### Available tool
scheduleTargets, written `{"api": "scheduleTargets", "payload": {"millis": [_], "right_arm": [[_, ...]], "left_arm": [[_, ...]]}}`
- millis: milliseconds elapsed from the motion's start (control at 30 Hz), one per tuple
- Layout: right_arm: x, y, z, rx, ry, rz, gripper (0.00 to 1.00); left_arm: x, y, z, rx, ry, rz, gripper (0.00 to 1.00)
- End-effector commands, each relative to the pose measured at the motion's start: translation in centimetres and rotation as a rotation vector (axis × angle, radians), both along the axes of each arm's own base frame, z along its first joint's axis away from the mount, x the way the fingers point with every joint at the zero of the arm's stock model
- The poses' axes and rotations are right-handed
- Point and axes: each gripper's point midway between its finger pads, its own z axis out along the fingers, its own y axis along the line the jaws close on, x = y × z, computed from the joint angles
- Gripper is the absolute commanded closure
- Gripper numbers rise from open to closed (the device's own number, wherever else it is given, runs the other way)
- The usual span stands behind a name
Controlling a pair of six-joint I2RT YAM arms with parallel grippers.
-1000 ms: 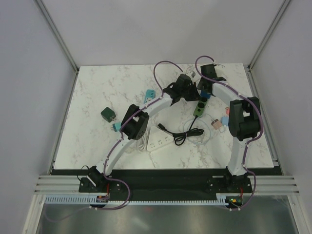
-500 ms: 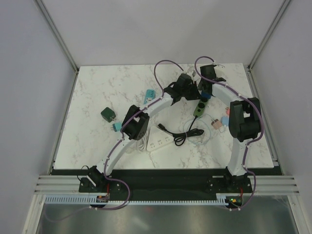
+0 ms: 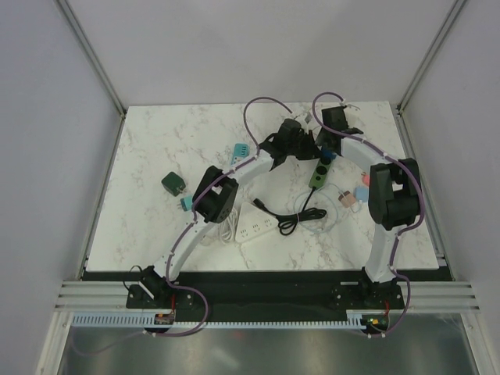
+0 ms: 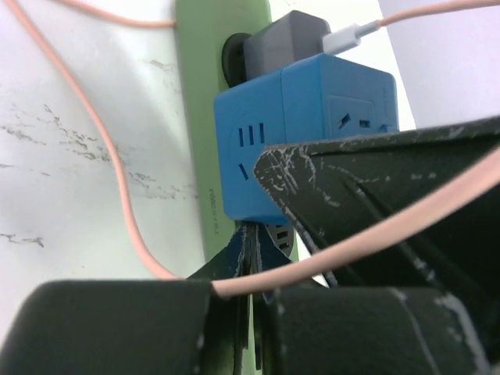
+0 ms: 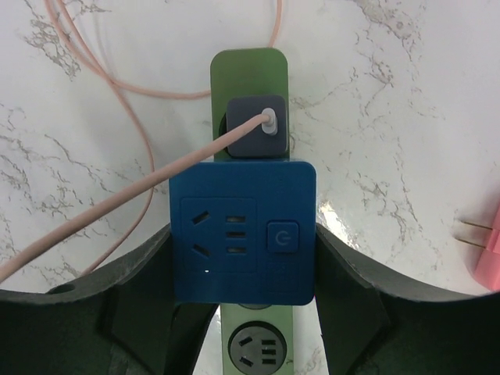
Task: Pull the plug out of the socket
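A green power strip, the socket (image 5: 250, 70), lies on the marble table and carries a blue cube plug (image 5: 242, 230) and a grey charger (image 5: 256, 126) with a pink cable. My right gripper (image 5: 244, 258) is shut on the blue cube, one finger (image 5: 148, 273) on each side of it. The cube's base still sits against the strip (image 4: 203, 117) in the left wrist view. My left gripper (image 4: 254, 242) is shut with nothing in it, its tips resting on the green strip just beside the blue cube (image 4: 301, 141). From above, both grippers meet at the strip's (image 3: 319, 173) far end.
A white power strip (image 3: 258, 226) and a coiled black cable (image 3: 285, 219) lie near the middle. A dark green adapter (image 3: 173, 183) and teal plugs (image 3: 241, 150) sit to the left. Pink (image 3: 349, 199) and blue (image 3: 362, 191) plugs sit right of the green strip.
Both grippers have stayed almost still at the strip. The jaws have not changed.
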Motion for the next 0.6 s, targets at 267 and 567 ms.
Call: {"api": "scheduleTargets", "payload": {"millis": [267, 567], "right_arm": [[-0.9, 5.2, 5.0, 0.187, -0.181, 0.215, 1.00], [-1.3, 4.5, 5.3, 0.300, -0.239, 0.220, 1.00]], "left_arm": [[-4.0, 1.2, 3.2, -0.181, -0.100, -0.353, 0.33], [-4.5, 1.4, 1.4, -0.147, -0.047, -0.356, 0.25]]}}
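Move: The green power strip's middle is right at the left fingertips, about 1 cm back, 2 cm to the right and 2 cm below. The blue plug sits in it, some 2 cm ahead, 3 cm right and 2 cm above that hand. The right hand already grips this plug at its hand point; from there the strip's middle is about 3 cm back, 1 cm left and 4 cm down, and the grey plug roughly 5 cm ahead, 1 cm right, 1 cm down. The left fingertips give up their closed poke beside the blue plug's base and spread wide, ending on either side of the green power strip, while that hand goes back and left about 4 cm, sinks a little and swings some 15 degrees clockwise. The right hand keeps its grip on the blue plug and draws it about 4 cm back and left as well, its left side tilting up and the wrist turning counter-clockwise. ##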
